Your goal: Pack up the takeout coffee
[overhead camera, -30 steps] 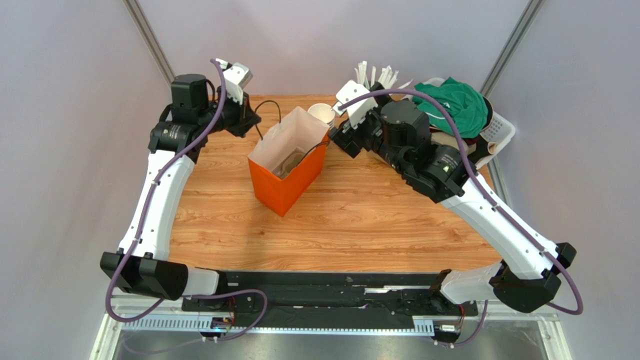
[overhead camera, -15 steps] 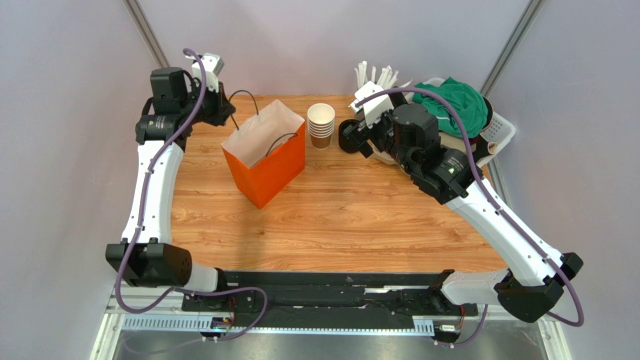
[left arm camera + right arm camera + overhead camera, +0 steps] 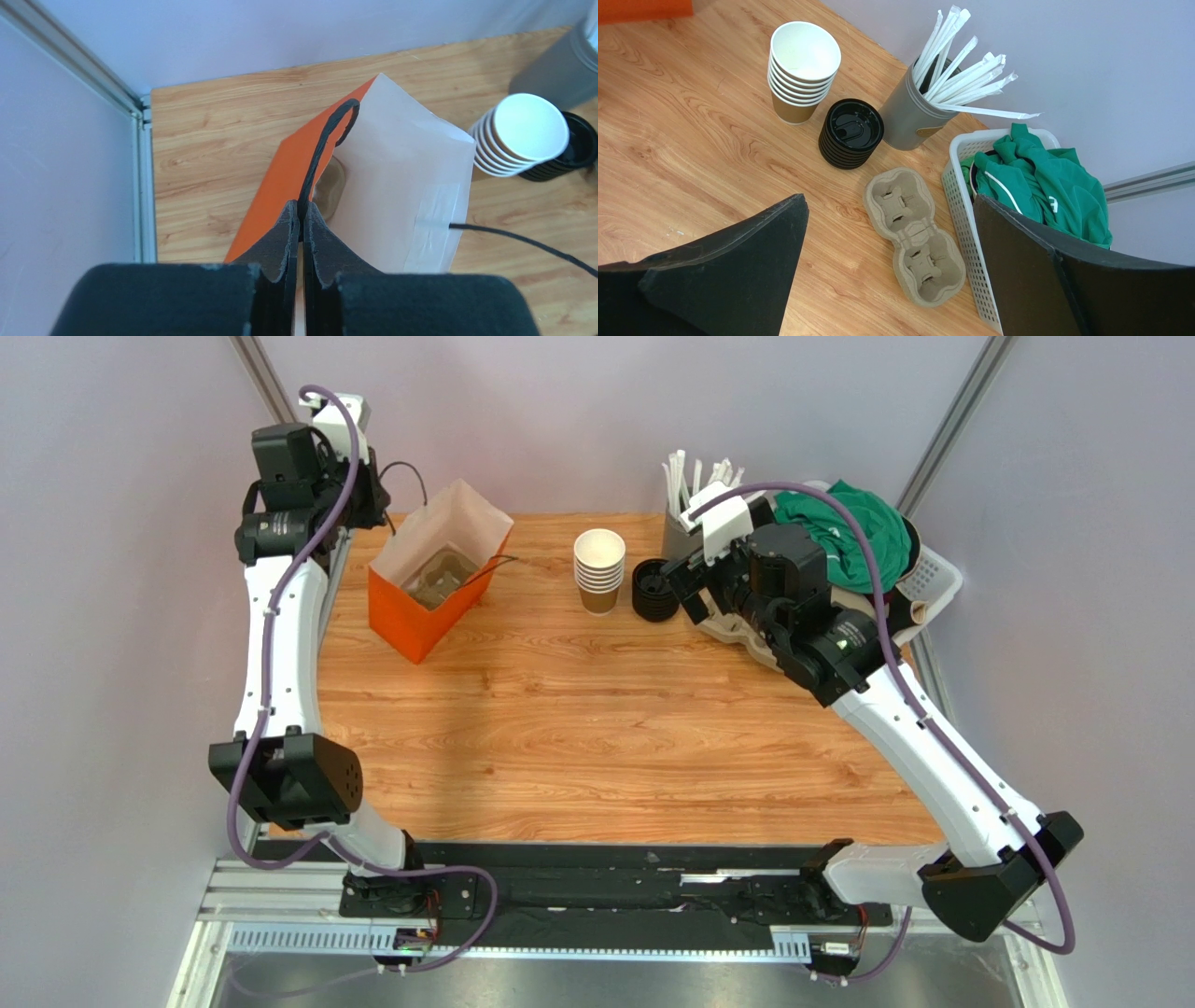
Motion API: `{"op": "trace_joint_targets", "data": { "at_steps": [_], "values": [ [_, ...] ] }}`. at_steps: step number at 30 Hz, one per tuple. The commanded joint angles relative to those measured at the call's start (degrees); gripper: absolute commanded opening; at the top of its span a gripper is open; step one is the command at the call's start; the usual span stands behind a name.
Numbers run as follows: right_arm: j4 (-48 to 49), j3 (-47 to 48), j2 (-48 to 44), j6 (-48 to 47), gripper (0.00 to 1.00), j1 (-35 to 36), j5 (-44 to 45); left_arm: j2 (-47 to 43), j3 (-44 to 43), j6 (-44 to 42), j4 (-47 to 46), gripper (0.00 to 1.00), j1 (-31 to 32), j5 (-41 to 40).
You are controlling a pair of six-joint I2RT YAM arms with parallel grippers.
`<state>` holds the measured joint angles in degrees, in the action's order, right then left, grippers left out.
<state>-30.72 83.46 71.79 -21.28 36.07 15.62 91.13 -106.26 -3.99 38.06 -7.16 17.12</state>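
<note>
The orange paper bag with a white inside stands at the table's far left and leans toward the corner. My left gripper is shut on its black cord handle, also seen in the left wrist view. A tan-brown shape lies deep inside the bag; I cannot tell whether it is the takeout coffee, and no black lid shows on it. My right gripper is open and empty, hovering above a cardboard cup carrier in the right wrist view.
A stack of lidless paper cups and a stack of black lids stand at the back middle. A grey holder of wrapped straws and a white basket with green cloth stand at the back right. A metal rail borders the table's left edge.
My left gripper has pulled the bag by its handle from the table's middle to the far left corner. My right gripper has drawn back to the right, away from the bag.
</note>
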Motion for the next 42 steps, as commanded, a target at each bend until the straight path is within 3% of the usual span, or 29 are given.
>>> {"op": "trace_joint_targets", "data": {
  "at_steps": [1,6,12,21,23,25,28,33,34,39,42],
  "values": [
    [3.39,-0.84,-1.48,2.38,0.96,-1.27,-2.34,1.94,-5.09,2.40,-2.38,0.00,-1.71,-5.52],
    [3.91,-1.55,-1.56,2.82,0.96,-1.97,-2.96,5.54,-9.40,3.72,-0.89,0.00,-5.23,-4.82],
    [4.18,-2.42,-1.56,3.08,0.96,-2.06,-3.49,7.30,-8.62,5.66,-1.68,0.01,-7.78,-4.82],
    [4.53,-3.30,-1.30,3.17,0.96,-2.06,-3.93,5.81,-5.01,5.40,-4.14,0.16,-8.75,-5.87],
    [4.53,-3.39,-0.95,3.35,0.96,-2.06,-4.28,5.38,-4.49,5.48,-4.40,0.25,-8.92,-5.79],
    [4.53,-3.57,-0.95,3.44,0.96,-1.97,-4.80,4.67,-3.70,5.75,-5.10,0.43,-9.01,-5.88],
    [4.79,-3.92,-0.86,3.52,0.96,-2.06,-5.16,3.35,-2.38,5.75,-6.16,0.60,-9.19,-4.47],
    [4.97,-3.74,-0.33,2.91,0.96,-2.15,-4.63,-0.16,-0.88,6.36,-8.09,0.81,-9.19,-1.14],
    [4.97,-3.57,-0.07,2.82,0.96,-2.15,-4.20,-0.77,-0.62,6.45,-8.18,0.94,-9.19,-0.43],
    [3.57,-1.03,1.77,3.34,0.96,-2.67,-2.44,-7.27,1.93,6.19,-10.37,0.95,-9.10,9.39],
    [1.20,1.87,4.75,5.36,0.95,-3.99,-2.43,-11.14,3.86,5.05,-11.26,0.95,-9.10,24.05]
  ]
}}
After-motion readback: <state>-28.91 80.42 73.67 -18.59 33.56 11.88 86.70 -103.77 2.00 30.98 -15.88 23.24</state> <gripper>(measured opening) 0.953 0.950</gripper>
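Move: The paper bag, already hanging by one handle from the left hand's shut fingers, has its middle about 6 cm to the right, 2 cm back and 21 cm below them. Its standing spot by the table's left edge is some 5 cm left of that hand, level with it fore and aft, 36 cm down. The cup stack stands roughly 31 cm right, 3 cm ahead and 29 cm down. From the right hand the bag is about 43 cm left, 8 cm ahead, 21 cm below. The bag, still pinched by its handle, is brought left about 9 cm and slightly forward towards the table's left edge, the left hand turning some 15 degrees counter-clockwise and easing down. There the fingers open wide and let go of the handle, then the hand rises about 7 cm while drawing back and right. The open right hand sinks about 3 cm, touching nothing. ##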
